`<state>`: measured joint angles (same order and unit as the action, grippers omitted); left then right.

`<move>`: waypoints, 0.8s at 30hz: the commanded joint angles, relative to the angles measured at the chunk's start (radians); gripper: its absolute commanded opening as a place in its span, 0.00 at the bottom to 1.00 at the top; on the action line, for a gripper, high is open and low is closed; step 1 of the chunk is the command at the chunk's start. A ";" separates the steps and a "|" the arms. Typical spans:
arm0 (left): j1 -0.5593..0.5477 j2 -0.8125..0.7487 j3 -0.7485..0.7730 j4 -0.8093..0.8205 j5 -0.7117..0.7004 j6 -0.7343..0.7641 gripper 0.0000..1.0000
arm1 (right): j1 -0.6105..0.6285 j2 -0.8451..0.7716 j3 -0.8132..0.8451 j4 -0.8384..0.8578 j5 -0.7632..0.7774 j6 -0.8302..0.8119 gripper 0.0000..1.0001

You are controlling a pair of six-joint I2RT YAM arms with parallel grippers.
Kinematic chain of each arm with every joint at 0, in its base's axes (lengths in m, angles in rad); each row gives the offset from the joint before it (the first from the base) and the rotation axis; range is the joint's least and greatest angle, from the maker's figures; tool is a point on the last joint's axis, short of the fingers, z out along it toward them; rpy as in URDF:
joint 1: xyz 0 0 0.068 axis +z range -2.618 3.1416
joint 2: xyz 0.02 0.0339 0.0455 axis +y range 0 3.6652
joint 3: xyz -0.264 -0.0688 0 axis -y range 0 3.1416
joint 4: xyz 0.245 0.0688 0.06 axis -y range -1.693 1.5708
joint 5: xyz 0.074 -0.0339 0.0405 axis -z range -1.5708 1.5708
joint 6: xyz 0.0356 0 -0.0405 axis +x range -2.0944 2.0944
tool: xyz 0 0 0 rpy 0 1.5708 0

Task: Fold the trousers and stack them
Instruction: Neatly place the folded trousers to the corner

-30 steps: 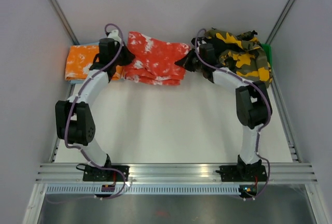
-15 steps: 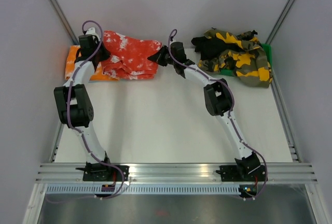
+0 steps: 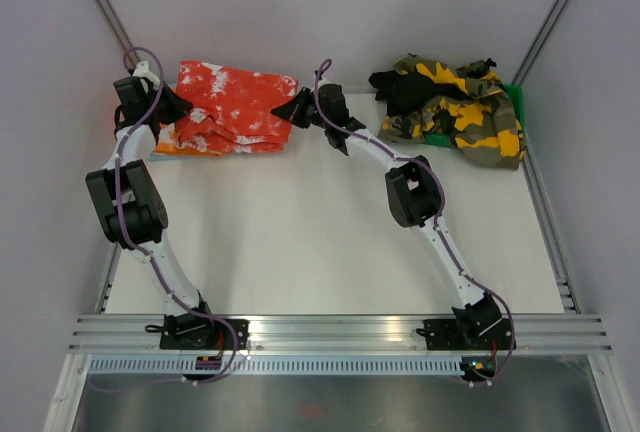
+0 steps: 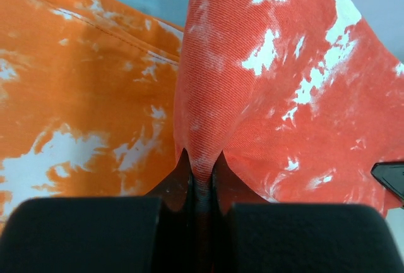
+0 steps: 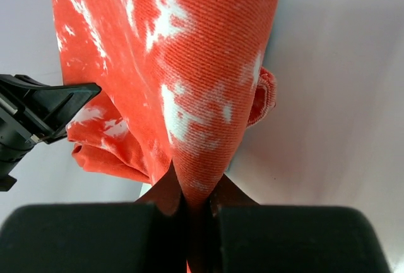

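Note:
The red trousers (image 3: 235,107) with white splotches hang folded between both grippers at the back left of the table. They now cover most of the lighter orange-and-white pair (image 3: 167,147), which shows plainly in the left wrist view (image 4: 82,96). My left gripper (image 3: 168,104) is shut on the left edge of the red cloth (image 4: 265,83). My right gripper (image 3: 292,110) is shut on the right edge (image 5: 189,64). In both wrist views a pinch of red fabric runs down between the closed black fingertips.
A heap of yellow-green camouflage and black trousers (image 3: 455,107) lies at the back right over a green bin (image 3: 516,102). White table (image 3: 320,232) stretches in front. Grey walls close in on three sides; a metal rail (image 3: 340,330) runs along the near edge.
Both arms have carried the red trousers leftward, from the middle back to over the orange-and-white pair. The camouflage heap has not moved.

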<state>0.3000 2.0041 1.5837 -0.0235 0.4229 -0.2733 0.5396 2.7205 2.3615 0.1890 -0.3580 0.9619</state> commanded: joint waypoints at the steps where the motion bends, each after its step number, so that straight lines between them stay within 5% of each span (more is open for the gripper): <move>1: 0.082 0.030 0.082 0.192 0.005 -0.033 0.02 | -0.007 0.027 0.053 0.043 0.001 0.004 0.07; 3: 0.125 0.053 0.090 0.217 0.023 -0.075 0.02 | -0.007 0.038 0.054 0.050 -0.018 0.017 0.35; 4: 0.136 0.077 0.096 0.221 0.027 -0.079 0.02 | -0.007 0.039 0.053 0.041 -0.031 0.017 0.66; 7: 0.163 0.107 0.128 0.234 0.031 -0.069 0.02 | -0.009 0.009 0.039 -0.066 -0.085 -0.060 0.90; 17: 0.165 0.205 0.358 0.133 0.172 -0.087 0.02 | -0.018 -0.243 -0.225 -0.256 -0.046 -0.291 0.94; 20: 0.166 0.231 0.503 -0.005 0.189 -0.043 0.02 | -0.017 -0.245 -0.271 -0.241 -0.065 -0.287 0.93; 24: 0.168 0.208 0.515 -0.071 0.111 -0.003 0.02 | 0.037 -0.240 -0.275 -0.172 -0.088 -0.301 0.90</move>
<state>0.4438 2.2620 2.0270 -0.1265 0.6083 -0.3149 0.5274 2.5271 2.0884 -0.0353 -0.4217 0.7063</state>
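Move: Both hands still pinch the folded red trousers, whose middle hangs about 12 cm to the left hand's right and 12 cm to the right hand's left. The folded orange trousers they go onto are centred some 3 cm left, 3 cm ahead and 12 cm below the left hand, and roughly 26 cm left, 2 cm ahead and 8 cm below the right. The black cloth lies about 35 cm to the right hand's right and 8 cm farther out. The right fingers open wide and let go of the red trousers' right end, after which that hand sinks about 6 cm, draws back some 5 cm and slips slightly to the right, its left side dipping about 15 degrees before it eases up a little. The left hand keeps its pinch on the other end and carries it about 8 cm left over the orange trousers, first dipping nearly 4 cm, then going forward about 4 cm while lifting some 7 cm towards the far left corner. ##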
